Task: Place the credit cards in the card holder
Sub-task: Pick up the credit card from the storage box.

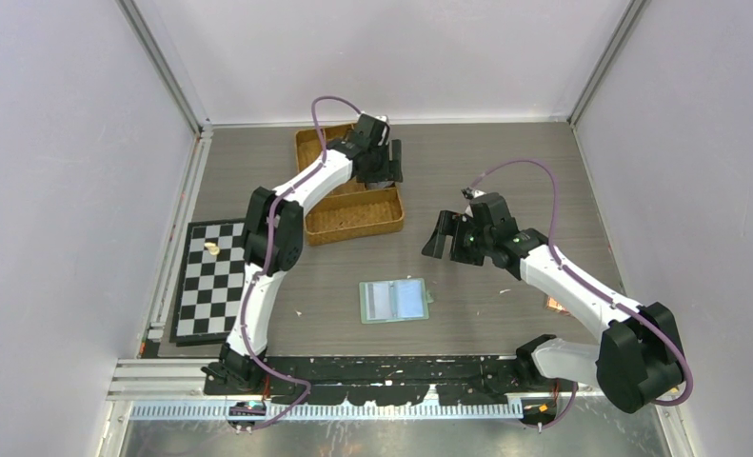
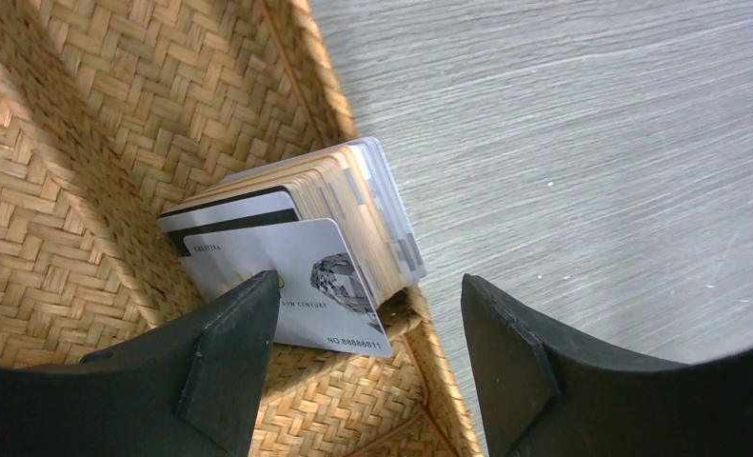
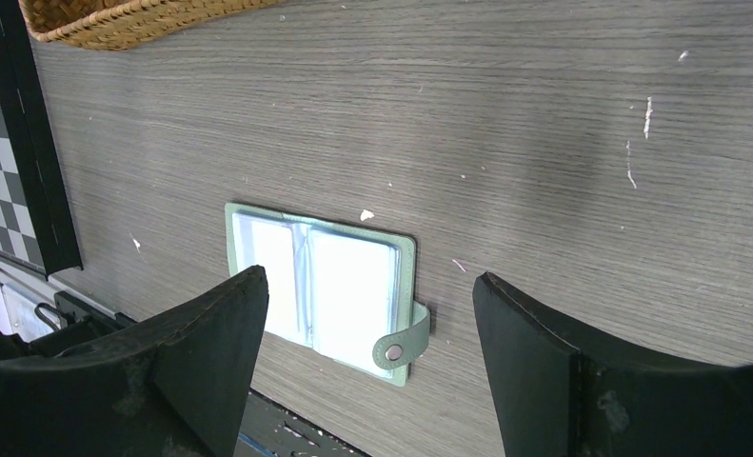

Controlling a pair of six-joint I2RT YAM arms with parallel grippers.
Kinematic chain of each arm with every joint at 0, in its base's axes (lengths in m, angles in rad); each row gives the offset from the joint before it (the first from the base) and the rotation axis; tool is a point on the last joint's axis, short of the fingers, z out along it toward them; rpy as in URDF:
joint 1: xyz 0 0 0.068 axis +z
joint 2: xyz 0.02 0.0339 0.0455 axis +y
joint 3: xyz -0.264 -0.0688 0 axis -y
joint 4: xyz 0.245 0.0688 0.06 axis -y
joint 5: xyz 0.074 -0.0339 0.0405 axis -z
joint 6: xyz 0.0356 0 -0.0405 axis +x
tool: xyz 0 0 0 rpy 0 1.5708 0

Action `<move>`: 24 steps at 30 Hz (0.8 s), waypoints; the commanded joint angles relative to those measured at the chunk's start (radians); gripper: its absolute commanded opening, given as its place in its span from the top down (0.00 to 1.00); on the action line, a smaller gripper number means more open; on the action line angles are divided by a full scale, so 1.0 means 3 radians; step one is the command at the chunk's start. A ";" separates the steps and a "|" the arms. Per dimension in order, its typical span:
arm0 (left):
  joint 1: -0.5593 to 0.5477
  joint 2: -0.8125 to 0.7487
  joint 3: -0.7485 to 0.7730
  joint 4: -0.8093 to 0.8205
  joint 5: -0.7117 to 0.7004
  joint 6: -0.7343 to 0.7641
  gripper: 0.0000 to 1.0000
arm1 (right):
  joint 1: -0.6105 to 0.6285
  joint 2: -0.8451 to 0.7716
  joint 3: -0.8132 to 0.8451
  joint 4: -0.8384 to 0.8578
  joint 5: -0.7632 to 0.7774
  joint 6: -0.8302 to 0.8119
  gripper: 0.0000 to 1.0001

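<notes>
A stack of credit cards (image 2: 353, 205) stands on edge in the corner of a woven brown tray (image 2: 96, 124). The front silvery card (image 2: 301, 271) leans out of the stack. My left gripper (image 2: 372, 286) is open astride that tray corner, with its left finger (image 2: 229, 352) just in front of the leaning card and its right finger outside the tray wall. In the top view the left gripper (image 1: 377, 162) hangs over the tray (image 1: 353, 221). The sage-green card holder (image 1: 394, 300) lies unfolded on the table, clear pockets up. My right gripper (image 1: 445, 238) hovers open, apart from the card holder (image 3: 344, 286), nothing between its fingers.
A chessboard (image 1: 210, 276) lies at the left with a small pale piece (image 1: 212, 248) on it. A small orange object (image 1: 555, 305) sits by the right arm. The holder's snap strap (image 3: 401, 345) sticks out on its right side. Grey walls enclose the table.
</notes>
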 commanded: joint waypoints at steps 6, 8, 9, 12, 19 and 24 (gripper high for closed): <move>-0.0019 -0.0233 -0.0028 0.0268 0.0207 -0.0053 0.31 | -0.0010 -0.0056 -0.0009 0.0075 -0.0054 0.0002 0.17; -0.0018 -0.0218 -0.0025 0.0244 0.0212 -0.0045 0.35 | -0.0014 -0.0059 -0.0014 0.0075 -0.0054 0.0007 0.17; -0.0019 -0.0212 -0.0028 0.0231 0.0212 -0.0046 0.38 | -0.0010 -0.0059 -0.0016 0.0072 -0.0054 0.0011 0.17; -0.0018 -0.0223 -0.0041 0.0219 0.0221 -0.0039 0.47 | -0.0012 -0.0067 -0.0024 0.0073 -0.0055 0.0018 0.17; -0.0018 -0.0294 -0.0114 0.0255 0.0247 -0.0031 0.59 | -0.0010 -0.0074 -0.0024 0.0073 -0.0054 0.0037 0.18; -0.0019 -0.0385 -0.0201 0.0287 0.0249 -0.0053 0.66 | -0.0010 -0.0088 -0.0028 0.0075 -0.0054 0.0053 0.18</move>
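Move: The front VIP credit card lies about 3 cm to the left of the left gripper, 1 cm ahead and 2 cm below. The rest of the card stack stands some 4 cm ahead and 2 cm left; the corner where the storage box's cross divider meets its right wall is about 2 cm back, 1 cm right and 3 cm below. From the right gripper that card lies roughly 13 cm ahead, 14 cm left and 5 cm lower. Close the left fingers around the right-hand end of the front card, from nearly three-quarters open to about a third. First raise the gripper about 1 cm and ease it just under 1 cm right, then hold it nearly in place over the box corner while the fingers close, one across the card's face and the other by its right edge. ##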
